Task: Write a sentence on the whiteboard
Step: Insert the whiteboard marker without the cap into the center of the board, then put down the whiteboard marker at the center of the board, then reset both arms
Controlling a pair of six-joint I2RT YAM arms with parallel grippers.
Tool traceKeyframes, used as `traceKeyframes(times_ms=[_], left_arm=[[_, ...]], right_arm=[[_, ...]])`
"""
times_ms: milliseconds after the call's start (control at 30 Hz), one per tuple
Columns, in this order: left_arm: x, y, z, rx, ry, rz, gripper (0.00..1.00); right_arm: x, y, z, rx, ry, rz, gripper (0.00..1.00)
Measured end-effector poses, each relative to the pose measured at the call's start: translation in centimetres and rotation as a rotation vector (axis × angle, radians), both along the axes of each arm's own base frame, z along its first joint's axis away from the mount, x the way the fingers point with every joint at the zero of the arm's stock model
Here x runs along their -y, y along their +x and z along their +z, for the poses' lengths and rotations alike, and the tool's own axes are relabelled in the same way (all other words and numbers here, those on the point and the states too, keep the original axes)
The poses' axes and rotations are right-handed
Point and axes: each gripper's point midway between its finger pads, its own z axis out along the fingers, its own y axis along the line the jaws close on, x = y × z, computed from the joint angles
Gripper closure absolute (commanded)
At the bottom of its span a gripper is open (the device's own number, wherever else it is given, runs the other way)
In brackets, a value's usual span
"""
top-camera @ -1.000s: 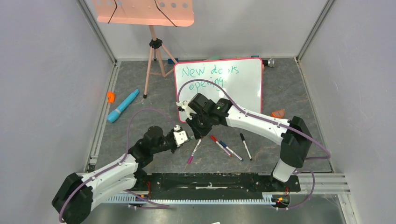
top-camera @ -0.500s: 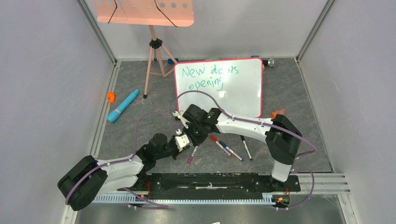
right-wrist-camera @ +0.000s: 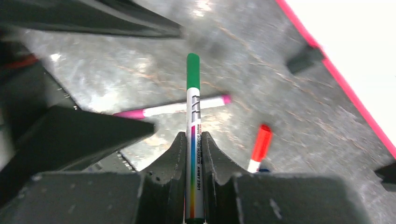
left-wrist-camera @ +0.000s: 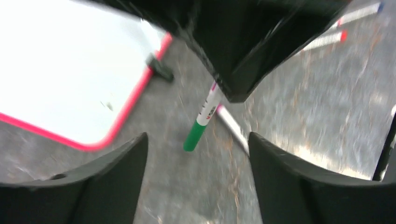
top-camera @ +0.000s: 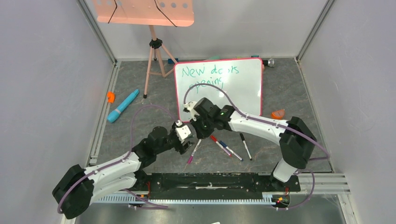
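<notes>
The whiteboard [top-camera: 238,88] stands at the back of the table, and the sentence [top-camera: 210,71] runs across its top in green handwriting, in two lines. My right gripper [right-wrist-camera: 192,137] is shut on a green marker [right-wrist-camera: 193,121], whose green end points out ahead of the fingers. In the top view the right gripper [top-camera: 198,127] hangs just in front of the board's near left corner. My left gripper [left-wrist-camera: 197,138] is open and faces that green marker [left-wrist-camera: 201,123] end-on, with its fingers apart on either side and not touching. From above, the left gripper [top-camera: 185,138] sits right next to the right one.
Pink [top-camera: 194,150], red [top-camera: 219,144], blue [top-camera: 232,151] and black [top-camera: 245,146] markers lie on the table below the grippers. A teal tube [top-camera: 123,106] and an orange piece [top-camera: 110,96] lie at the left. A tripod [top-camera: 152,65] carries a salmon tray [top-camera: 142,11]. Another orange piece [top-camera: 278,113] lies at the right.
The two grippers came together over the loose markers. The left gripper, shut before, has now opened around the green marker's end. The right wrist has shifted slightly right.
</notes>
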Motion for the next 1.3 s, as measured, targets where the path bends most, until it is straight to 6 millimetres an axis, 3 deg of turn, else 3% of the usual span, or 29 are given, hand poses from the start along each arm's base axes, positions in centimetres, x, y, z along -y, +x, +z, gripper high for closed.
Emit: traceKeyframes(times_ms=[133,233,300,433,500,667,833,967,1100,1300], left_arm=[[1.4,1.5,5.9,0.097,-0.104,0.018,0.07],[1.4,2.6,8.2,0.113,-0.114,0.065,0.06],[1.1,2.9,8.6,0.102,-0.11,0.1,0.06],[-0.1,2.9,8.3,0.059,-0.107,0.177,0.04],[-0.9,3.0,8.7,0.047,-0.127,0.23,0.05],[-2.5,3.2,9.8,0.042,-0.177,0.338,0.05],[-4.1,3.4,9.4,0.011,-0.186,0.443,0.03],[-5.2,3.7,8.9,-0.017,-0.161,0.522,0.01],[-6.3,4.3,8.9,-0.02,-0.137,0.605,0.0],[-9.4,5.1,9.7,0.04,-0.154,0.758,0.0]], right_arm=[[3.1,2.2,-1.5,-0.007,0.022,-0.102,0.85],[5.2,3.3,-3.0,-0.031,0.014,-0.164,0.84],[5.6,3.4,-3.4,-0.041,0.029,-0.173,0.81],[5.7,3.0,-3.7,-0.062,0.071,-0.168,0.45],[5.7,2.9,-3.6,-0.066,0.083,-0.17,0.38],[6.2,3.3,-2.0,-0.018,0.117,-0.188,0.35],[8.2,5.8,1.9,0.125,0.174,-0.288,0.36],[11.9,8.1,5.5,0.328,0.216,-0.448,0.36],[16.6,8.4,7.6,0.53,0.234,-0.61,0.33],[22.5,8.7,6.9,0.705,0.119,-0.794,0.32]])
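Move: The right hand still holds the capped green marker. It goes to a bare bit of table about 2 cm ahead of this hand, 4 cm to its right and 5 cm below. From the right hand, the magenta marker lies some 3 cm left and 4 cm back, the red marker about 10 cm right and 1 cm back, and the blue marker 15 cm right and 4 cm back. From the left hand, that bare spot is roughly 8 cm right, 3 cm ahead, 5 cm below. Lower the green marker with the right hand, about 6 cm right and a little forward and down, to between the magenta and red markers; open the fingers to let go, then lift away right, up and forward, turning clockwise and tipping the fingers up. Meanwhile open the left gripper fully and draw it up, then left and somewhat forward, turning some 45 degrees counter-clockwise. ##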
